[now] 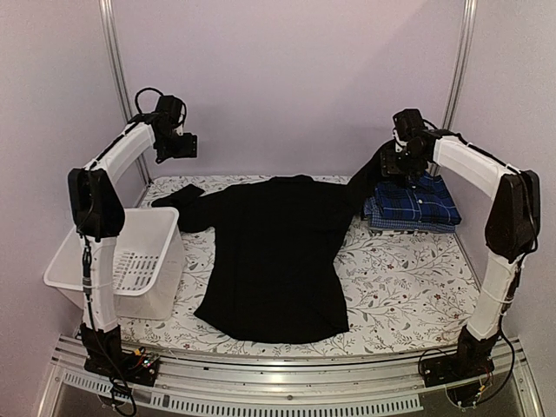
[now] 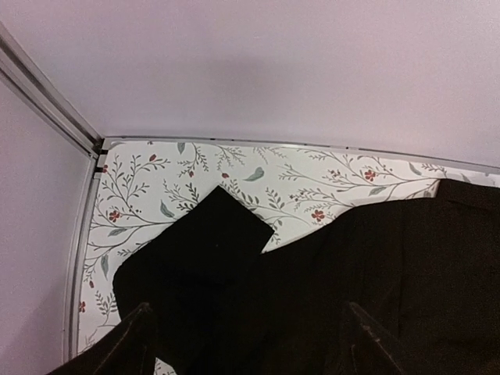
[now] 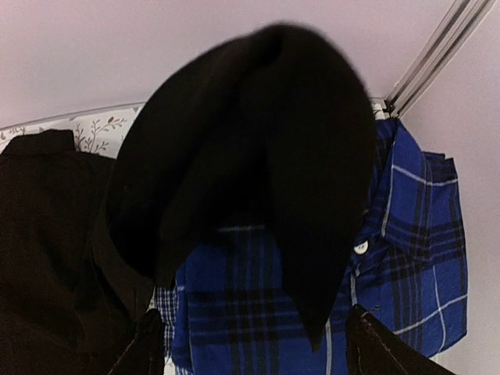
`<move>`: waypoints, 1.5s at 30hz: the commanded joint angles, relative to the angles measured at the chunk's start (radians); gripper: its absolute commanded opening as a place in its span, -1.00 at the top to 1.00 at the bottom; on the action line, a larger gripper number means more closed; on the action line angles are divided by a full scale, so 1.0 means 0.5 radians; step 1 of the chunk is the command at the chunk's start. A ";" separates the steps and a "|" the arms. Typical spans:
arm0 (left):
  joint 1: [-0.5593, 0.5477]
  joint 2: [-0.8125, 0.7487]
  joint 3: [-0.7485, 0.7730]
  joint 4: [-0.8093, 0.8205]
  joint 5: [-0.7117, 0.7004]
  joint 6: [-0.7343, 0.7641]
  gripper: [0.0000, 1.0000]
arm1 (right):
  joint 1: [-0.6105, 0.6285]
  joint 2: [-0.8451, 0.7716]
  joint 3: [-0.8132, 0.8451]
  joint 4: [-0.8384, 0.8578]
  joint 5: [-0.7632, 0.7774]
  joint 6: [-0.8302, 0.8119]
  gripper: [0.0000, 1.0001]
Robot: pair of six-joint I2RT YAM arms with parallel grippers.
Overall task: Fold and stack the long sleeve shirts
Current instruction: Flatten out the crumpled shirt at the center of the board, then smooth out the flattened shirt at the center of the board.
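Observation:
A black long sleeve shirt (image 1: 276, 261) lies spread flat across the middle of the floral table. Its left sleeve (image 2: 211, 242) rests bent near the back left corner. High above that sleeve my left gripper (image 1: 178, 146) (image 2: 250, 344) hangs open, with nothing between its fingers. A folded blue-and-navy plaid shirt (image 1: 413, 207) (image 3: 422, 234) sits at the back right. My right gripper (image 1: 402, 163) (image 3: 254, 348) hovers over it with jaws wide apart. The black shirt's right sleeve (image 3: 258, 141), blurred, hangs loose in front of them over the plaid; neither finger touches it.
A white slotted basket (image 1: 130, 269) stands at the table's left edge beside the left arm. Metal frame posts (image 1: 113, 52) (image 1: 460, 52) rise at both back corners against the pale wall. Bare floral tablecloth (image 1: 408, 287) shows to the right of the black shirt.

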 commanded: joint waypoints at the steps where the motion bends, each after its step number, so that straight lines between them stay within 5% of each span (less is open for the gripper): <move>1: -0.066 -0.135 -0.079 -0.061 0.036 -0.043 -0.63 | 0.207 -0.281 -0.215 -0.001 0.030 0.092 -0.58; 6: -0.201 -0.362 -0.452 0.044 0.218 -0.184 -0.63 | 0.492 -0.458 -0.442 0.047 -0.005 0.206 -0.48; 10: -0.372 -0.560 -0.836 0.235 0.428 -0.344 -0.61 | 0.734 -0.464 -0.500 0.130 -0.229 0.303 -0.19; 20: -0.750 -0.880 -1.726 0.707 0.787 -0.711 -0.59 | 1.117 -0.047 -0.508 0.384 -0.699 0.489 0.13; 31: -0.933 -0.930 -2.281 0.944 0.852 -0.841 -0.58 | 1.141 0.074 -0.843 0.378 -0.643 0.531 0.17; 45: -0.979 -1.048 -2.678 0.938 0.746 -0.824 -0.58 | 1.050 -0.470 -1.710 0.356 -0.511 0.757 0.15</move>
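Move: The middle of the black shirt's body lies about 29 cm back, 29 cm right and 23 cm below the empty left hand; from the empty right hand it is roughly 21 cm back, 35 cm left and 23 cm down. The left cuff lies folded about 3 cm back of the left hand, level sideways, 22 cm below, and the white basket some 31 cm back and 11 cm left. The plaid shirt stack sits 2 cm back and 6 cm right of the right hand, 17 cm below. Both hands leave the already freed sleeves and sweep back and inward, then down onto the two sides of the shirt's body: the left, fingers staying wide open, goes some 31 cm back, 19 cm right and 19 cm down, turning about 20 degrees clockwise and tipping down some 30. The right hand draws back about 27 cm, swinging some 29 cm left at height before dropping 20 cm and coming 12 cm back to the right over the body's right side, its fingers closing to under half open as its wrist tips down and turns counter-clockwise, and it ends seeming to touch the cloth. ##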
